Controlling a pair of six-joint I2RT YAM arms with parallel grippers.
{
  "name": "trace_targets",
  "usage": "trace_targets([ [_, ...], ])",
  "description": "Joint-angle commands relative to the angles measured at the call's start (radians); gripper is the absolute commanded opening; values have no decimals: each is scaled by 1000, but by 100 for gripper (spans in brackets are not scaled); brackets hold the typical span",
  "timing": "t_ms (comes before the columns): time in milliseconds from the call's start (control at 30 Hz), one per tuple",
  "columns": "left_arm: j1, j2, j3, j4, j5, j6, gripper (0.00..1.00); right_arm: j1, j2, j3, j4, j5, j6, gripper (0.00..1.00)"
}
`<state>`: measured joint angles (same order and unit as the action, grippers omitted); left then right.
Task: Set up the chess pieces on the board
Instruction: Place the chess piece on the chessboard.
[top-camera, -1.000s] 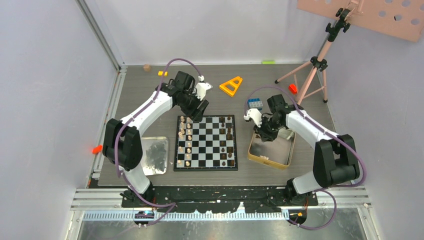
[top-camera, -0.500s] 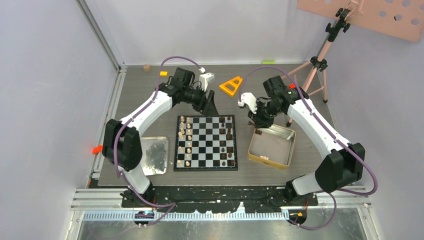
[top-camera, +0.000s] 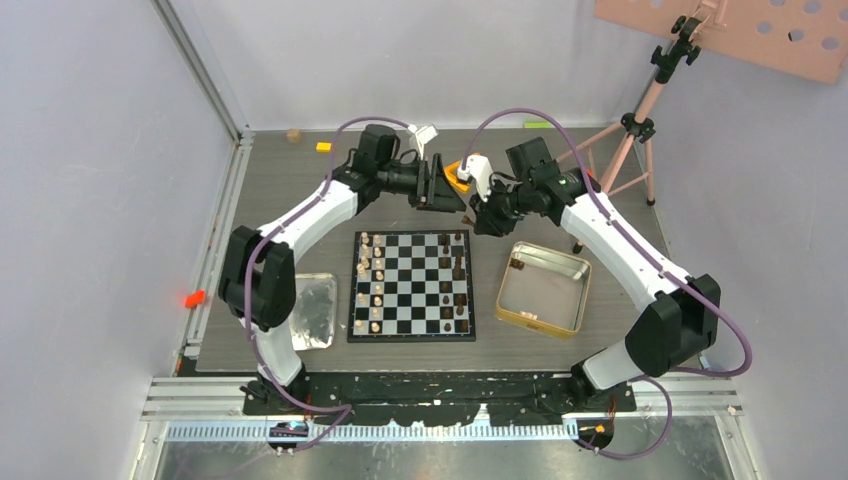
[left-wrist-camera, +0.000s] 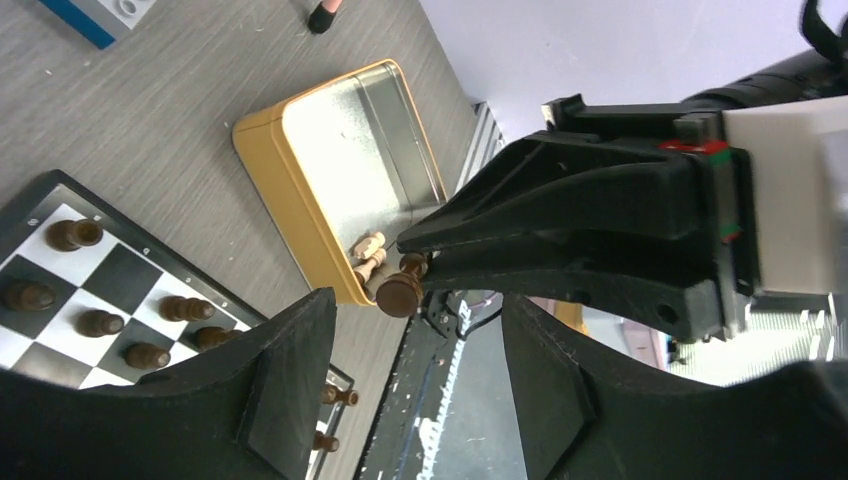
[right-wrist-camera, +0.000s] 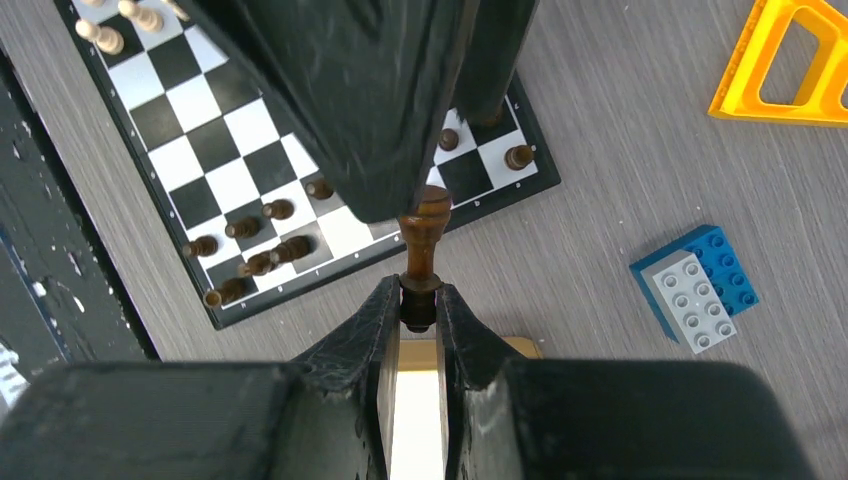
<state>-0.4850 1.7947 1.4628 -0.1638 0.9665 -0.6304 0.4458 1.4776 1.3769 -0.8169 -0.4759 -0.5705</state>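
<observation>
My right gripper is shut on the head of a dark brown chess piece, holding it in the air beyond the board's far edge. My left gripper is open and faces it, with the same piece just in front of its fingertips and touching neither finger. In the top view the two grippers, left and right, meet tip to tip. The board carries light pieces in its left columns and dark pieces in its right ones.
The gold-rimmed tin, right of the board, holds two light pieces. A silver tray lies left of the board. A yellow triangle and a blue brick lie behind. A tripod stands far right.
My right gripper rose out of the tin with the dark piece and moved left and back. My left gripper swung right from the board's far-left corner to face it, opening a little wider.
</observation>
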Motion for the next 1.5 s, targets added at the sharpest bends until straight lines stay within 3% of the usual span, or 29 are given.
trace_targets([
  [0,-20,41,37,79,37,-131,64,5,4,51,88,2,92,1],
  [167,-27,63,36,78,31,-162,62,6,7,51,112,17,107,1],
  [567,-33,101,29,151,71,-252,30,5,1,23,130,51,101,1],
  [733,-33,109,27,158,75,-260,22,5,1,19,122,51,89,1],
  [867,-23,96,-12,250,77,-299,0,5,-3,13,126,68,98,12],
  [900,-13,88,-31,289,78,-331,0,1,-10,9,141,72,108,21],
  [1000,19,63,-116,523,79,-466,0,-51,-32,-25,203,5,214,45],
  [1133,49,50,-208,855,73,-645,0,-179,-52,-64,350,-222,466,65],
  [1300,49,53,-250,1041,63,-737,0,-231,-46,-149,583,-376,726,66],
  [1467,49,64,-267,1121,50,-788,0,-252,-6,-208,812,-500,972,63],
])
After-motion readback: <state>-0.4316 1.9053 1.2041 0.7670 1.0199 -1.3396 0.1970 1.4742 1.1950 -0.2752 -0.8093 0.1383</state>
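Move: The dark chess piece that the left hand goes for lies roughly 2 cm back, 4 cm right and 3 cm below it, held by its thin end in the right fingers. From the right hand, this piece's middle is about 1 cm ahead and 2 cm left; the chessboard's centre lies some 7 cm back, 13 cm left and 18 cm down, the tin 7 cm back and 18 cm right, the blue-grey blocks 14 cm ahead and 10 cm right. The open left hand eases about 3 cm right and down to the dark piece while the right hand, still pinching its thin end, brings it some 2 cm forward to meet it, and the left fingers close on its wide end. Only then do the right fingers open wide and come free, that hand going on about 3 cm forward, right and up with a roll of some 30 degrees, while the left carries the piece about 3 cm forward and to its left, ending higher, its fingers tipping up. ##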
